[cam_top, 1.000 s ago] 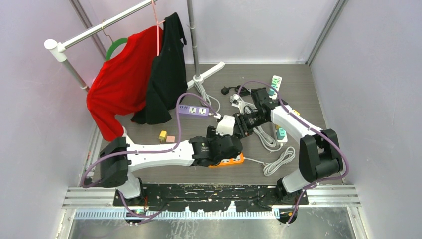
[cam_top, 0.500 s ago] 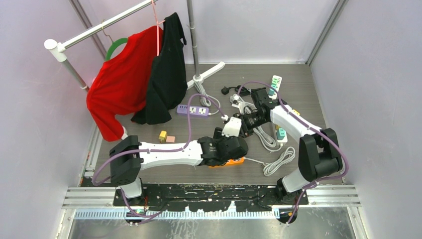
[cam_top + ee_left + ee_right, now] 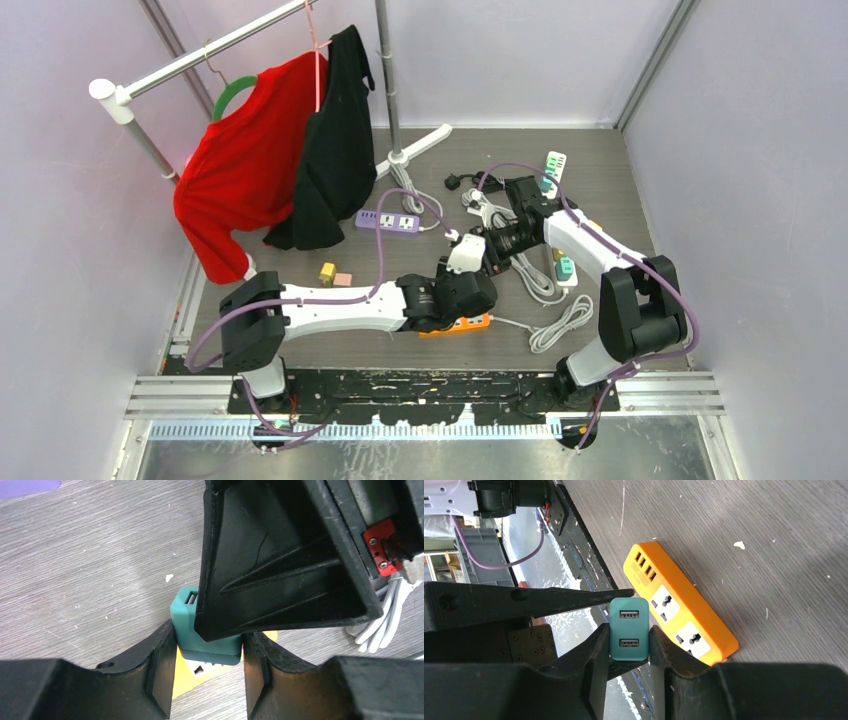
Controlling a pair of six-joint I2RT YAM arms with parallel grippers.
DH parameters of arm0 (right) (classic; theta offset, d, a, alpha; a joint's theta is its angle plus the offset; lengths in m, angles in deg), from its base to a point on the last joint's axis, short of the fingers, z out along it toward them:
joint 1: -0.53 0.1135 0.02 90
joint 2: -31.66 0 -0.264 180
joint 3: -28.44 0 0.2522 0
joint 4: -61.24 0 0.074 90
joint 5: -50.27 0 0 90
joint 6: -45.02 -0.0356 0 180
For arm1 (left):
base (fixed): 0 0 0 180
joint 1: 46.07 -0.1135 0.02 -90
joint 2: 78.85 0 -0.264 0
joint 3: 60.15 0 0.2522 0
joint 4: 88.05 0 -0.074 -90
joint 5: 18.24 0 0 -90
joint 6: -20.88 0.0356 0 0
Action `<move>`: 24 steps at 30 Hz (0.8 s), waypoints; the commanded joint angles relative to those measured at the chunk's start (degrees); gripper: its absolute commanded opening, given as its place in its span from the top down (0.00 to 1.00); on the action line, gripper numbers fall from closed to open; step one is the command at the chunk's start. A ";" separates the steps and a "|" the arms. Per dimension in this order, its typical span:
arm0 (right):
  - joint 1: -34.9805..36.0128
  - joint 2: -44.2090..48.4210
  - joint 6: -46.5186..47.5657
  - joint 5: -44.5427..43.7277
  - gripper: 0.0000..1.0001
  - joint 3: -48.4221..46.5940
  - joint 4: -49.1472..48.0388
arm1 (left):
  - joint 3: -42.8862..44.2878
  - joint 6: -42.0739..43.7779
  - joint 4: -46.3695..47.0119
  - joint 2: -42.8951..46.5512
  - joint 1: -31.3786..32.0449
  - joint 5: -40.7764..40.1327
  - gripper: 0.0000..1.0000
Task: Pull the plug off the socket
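A teal plug (image 3: 628, 630) with two USB ports is pinched at its sides by my right gripper (image 3: 629, 635), which is shut on it. Right beside it the orange socket strip (image 3: 684, 610) lies on the floor. In the left wrist view the same plug (image 3: 186, 615) stands over the strip's white socket face (image 3: 200, 670). My left gripper (image 3: 208, 642) has both fingers against the plug's lower sides. A right gripper finger (image 3: 280, 555) covers the plug's top. From above, both grippers meet over the strip (image 3: 472, 323) and the plug is hidden.
A purple power strip (image 3: 388, 221) lies to the back left and white strips (image 3: 553, 165) with coiled white cables (image 3: 540, 282) to the right. Red and black garments hang on a rack (image 3: 300, 150) at the left. Two small blocks (image 3: 333, 273) sit near the left arm.
My left arm has moved slightly over the orange strip and its jaws have closed in on the plug. The right gripper has kept its grip and barely moved.
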 commanded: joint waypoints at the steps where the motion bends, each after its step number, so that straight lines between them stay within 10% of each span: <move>1: 0.12 0.36 -0.12 2.40 0.69 -2.19 0.11 | -1.81 0.68 4.01 2.30 -0.47 0.91 0.99; 8: 0.10 0.90 0.98 1.63 0.30 -2.15 0.25 | -3.21 0.78 1.34 4.16 -0.58 -2.86 1.00; 24: 0.08 1.10 1.87 0.46 0.28 -2.15 0.30 | -8.84 -2.23 -14.36 10.36 -3.57 -14.11 1.00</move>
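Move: The left hand, sharing the teal plug with the right, has the loose pink plug about 24 cm to its left, 2 cm ahead and 9 cm down. The yellow plug is roughly 28 cm left and 3 ahead; the orange socket strip 6 back and 2 left; both equally low. The teal plug sits right between the right hand's fingertips. Right fingers open and stay put; the left keeps its pinch, carrying the teal plug about 8 cm left. ##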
